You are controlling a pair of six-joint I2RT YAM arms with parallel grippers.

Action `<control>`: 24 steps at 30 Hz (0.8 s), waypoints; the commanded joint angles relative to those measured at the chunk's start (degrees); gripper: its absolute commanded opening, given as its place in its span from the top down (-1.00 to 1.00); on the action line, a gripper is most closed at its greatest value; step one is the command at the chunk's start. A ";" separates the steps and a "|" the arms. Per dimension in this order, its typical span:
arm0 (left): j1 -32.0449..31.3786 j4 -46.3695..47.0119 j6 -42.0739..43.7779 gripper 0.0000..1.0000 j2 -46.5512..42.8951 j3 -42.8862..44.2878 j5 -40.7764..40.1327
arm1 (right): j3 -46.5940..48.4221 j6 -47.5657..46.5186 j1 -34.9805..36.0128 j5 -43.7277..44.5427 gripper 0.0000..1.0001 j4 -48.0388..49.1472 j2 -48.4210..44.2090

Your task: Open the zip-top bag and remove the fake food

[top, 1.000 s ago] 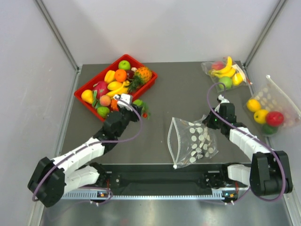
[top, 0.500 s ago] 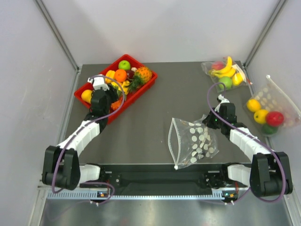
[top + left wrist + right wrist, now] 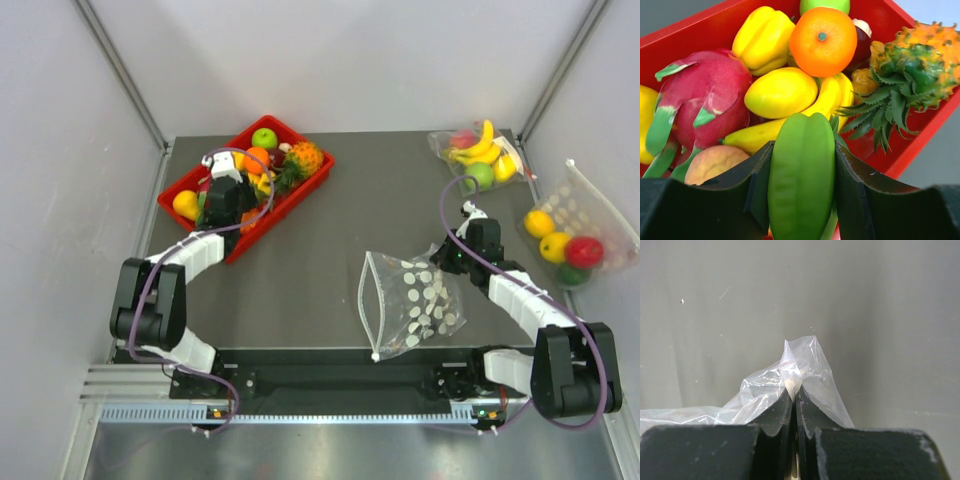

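The zip-top bag [image 3: 415, 300], clear with pale round dots, lies flat on the dark table right of centre; its white zip strip [image 3: 364, 300] gapes open on the left. My right gripper [image 3: 447, 256] is shut on the bag's far right corner, seen as a pinched peak of clear plastic [image 3: 805, 360] between its fingertips [image 3: 794, 390]. My left gripper [image 3: 240, 190] hangs over the red bin and is shut on a green ridged fruit [image 3: 802, 175]. An orange [image 3: 823, 41] and a pinkish peach [image 3: 712, 162] lie in the bin below it.
The red bin [image 3: 285, 205] at the back left holds a pineapple [image 3: 910, 65], a dragon fruit [image 3: 705, 100], bananas and yellow fruit. A clear banana-and-apple bag [image 3: 478, 155] lies at the back right. A bigger dotted bag of fruit [image 3: 568, 235] sits at the right edge.
My left arm has swung from the bin's front right edge to the back left, carrying the green fruit over the red bin. The right arm and the bag have not moved.
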 commanded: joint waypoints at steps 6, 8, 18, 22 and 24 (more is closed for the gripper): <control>1.43 2.40 0.08 -0.03 4.61 4.19 -1.65 | 0.52 -1.52 -1.39 -0.87 1.00 0.84 -0.85; 1.60 1.44 0.08 -0.34 4.96 4.46 -2.01 | 0.52 -1.52 -1.39 -1.22 1.00 0.93 -0.67; 1.69 -0.94 0.52 -0.94 0.31 4.11 -3.15 | 0.87 -1.61 -1.30 -1.66 1.00 0.84 -0.41; 1.52 -2.25 1.49 -0.98 -4.96 3.32 -3.76 | 1.40 -1.70 -1.30 -1.92 1.00 0.57 -0.23; 1.26 -2.70 1.58 -0.98 -7.78 2.27 -3.77 | 1.84 -1.78 -1.39 -2.01 1.00 0.40 -0.14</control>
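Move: The green fruit is in my left fingers. The spot it is going to in the red tray is almost straight below, some 6 cm down and 1 cm ahead. Around it on the pile, the yellow mango lies about 7 cm ahead of my left hand, the orange about 13 cm ahead and 2 cm right, and the peach 7 cm left and 2 cm back. From my right hand that spot is roughly 57 cm left and 16 cm ahead. I ease my left hand down about 2.5 cm and a touch forward towards the pile in the red tray, then spread its fingers from half open to wide and let go of the green fruit. With them open I lift straight back up some 4 cm, drifting slightly left. My right hand stays put, still pinching the empty bag's corner. ##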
